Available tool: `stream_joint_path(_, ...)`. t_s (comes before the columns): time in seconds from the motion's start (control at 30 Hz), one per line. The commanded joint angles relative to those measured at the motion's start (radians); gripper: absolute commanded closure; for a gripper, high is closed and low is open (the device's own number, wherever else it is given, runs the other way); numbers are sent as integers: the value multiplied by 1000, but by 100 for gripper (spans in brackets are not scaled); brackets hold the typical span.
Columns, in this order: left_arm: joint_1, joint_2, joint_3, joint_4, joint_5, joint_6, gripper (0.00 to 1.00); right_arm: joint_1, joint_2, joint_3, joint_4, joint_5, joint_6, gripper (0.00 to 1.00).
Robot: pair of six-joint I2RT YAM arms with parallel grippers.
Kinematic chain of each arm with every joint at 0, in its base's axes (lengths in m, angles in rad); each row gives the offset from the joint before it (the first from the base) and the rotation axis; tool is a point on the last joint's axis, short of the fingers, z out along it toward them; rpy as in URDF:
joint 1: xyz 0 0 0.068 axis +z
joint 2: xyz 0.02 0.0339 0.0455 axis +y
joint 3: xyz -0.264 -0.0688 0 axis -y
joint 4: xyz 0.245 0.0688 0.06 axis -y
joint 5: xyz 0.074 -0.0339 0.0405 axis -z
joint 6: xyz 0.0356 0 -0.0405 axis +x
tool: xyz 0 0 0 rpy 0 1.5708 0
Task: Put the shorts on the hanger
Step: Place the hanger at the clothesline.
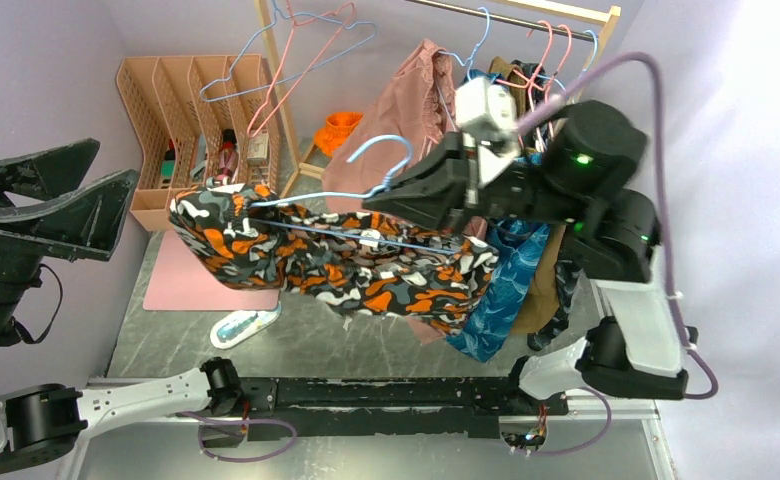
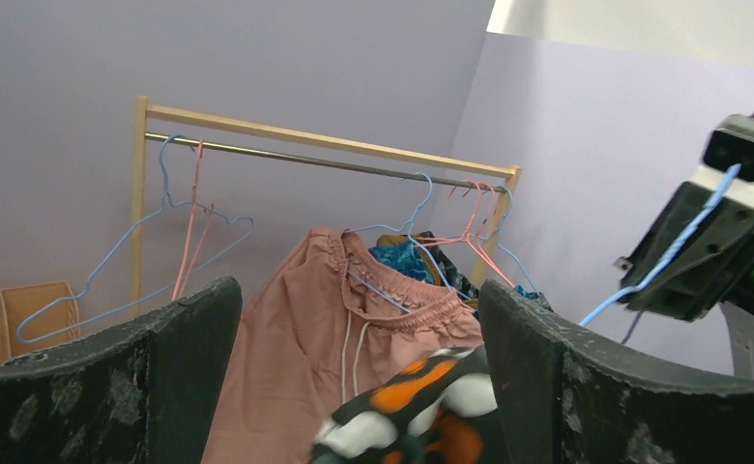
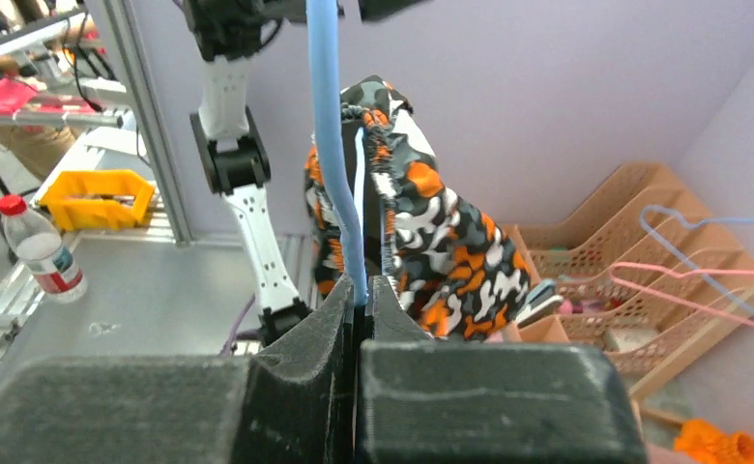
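Note:
The camouflage-print shorts (image 1: 351, 262) hang draped over the thin light-blue hanger (image 1: 381, 150), up in the air above the table's middle. My right gripper (image 1: 374, 200) is shut on the hanger's wire just below the hook. In the right wrist view the blue hanger (image 3: 328, 145) rises from between the closed fingers of that gripper (image 3: 359, 286), with the shorts (image 3: 436, 232) hanging beyond. My left gripper (image 1: 116, 165) stands wide open at the far left, apart from the shorts. In its own view the left gripper (image 2: 354, 290) holds nothing and a corner of the shorts (image 2: 421, 411) shows low between the fingers.
A wooden clothes rack (image 1: 526, 15) at the back carries a dusty-pink garment (image 1: 406, 110), a blue leaf-print garment (image 1: 496, 290) and pink hangers (image 1: 311, 55). A peach slotted organizer (image 1: 181, 110) and a pink mat (image 1: 181, 275) are at the left. An orange item (image 1: 341, 130) lies behind.

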Motion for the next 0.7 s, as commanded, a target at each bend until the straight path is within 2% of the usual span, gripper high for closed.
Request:
stream_joint_path(0.0,2,11,-18,-7,20,14,5,1,-40,-28,32,37,-26,100)
stream_joint_path(0.2,1,22,-5,-21,21,17,5,0,-45,-132,29,207,-79,100)
stream_joint_path(0.4,1,15,-7,-30,17,12,5,2,-44,-81,30,101,-47,100)
stream_joint_path(0.53,1,14,-31,-49,0,19,3,2,-64,-152,48,222,-75,100)
stream_joint_path(0.67,1,9,-98,-40,2,49,0,0,-57,-198,45,238,-73,100)
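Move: The right hand already pinches the blue hanger just below its hook, with the camouflage shorts on it. The clothesline's free stretch lies some 42 cm ahead of this hand, about 6 cm to its right and roughly level. The pink shorts hang some 31 cm ahead, 7 cm right and 28 cm below, and the pink hanger about 44 cm ahead, 15 cm left and 8 cm below. From the empty left hand that stretch is about 41 cm ahead and 34 cm right, roughly level. First a small swing right, back and up, then forward, down and left: the right hand shakes the hanger and ends about 5 cm lower and 4 cm nearer the clothesline. Its leftward-pointing fingers dip some 5 to 10 degrees and turn clockwise about 10, keeping their pinch below the hook. The left hand, open and empty, drifts a couple of centimetres down and right. ##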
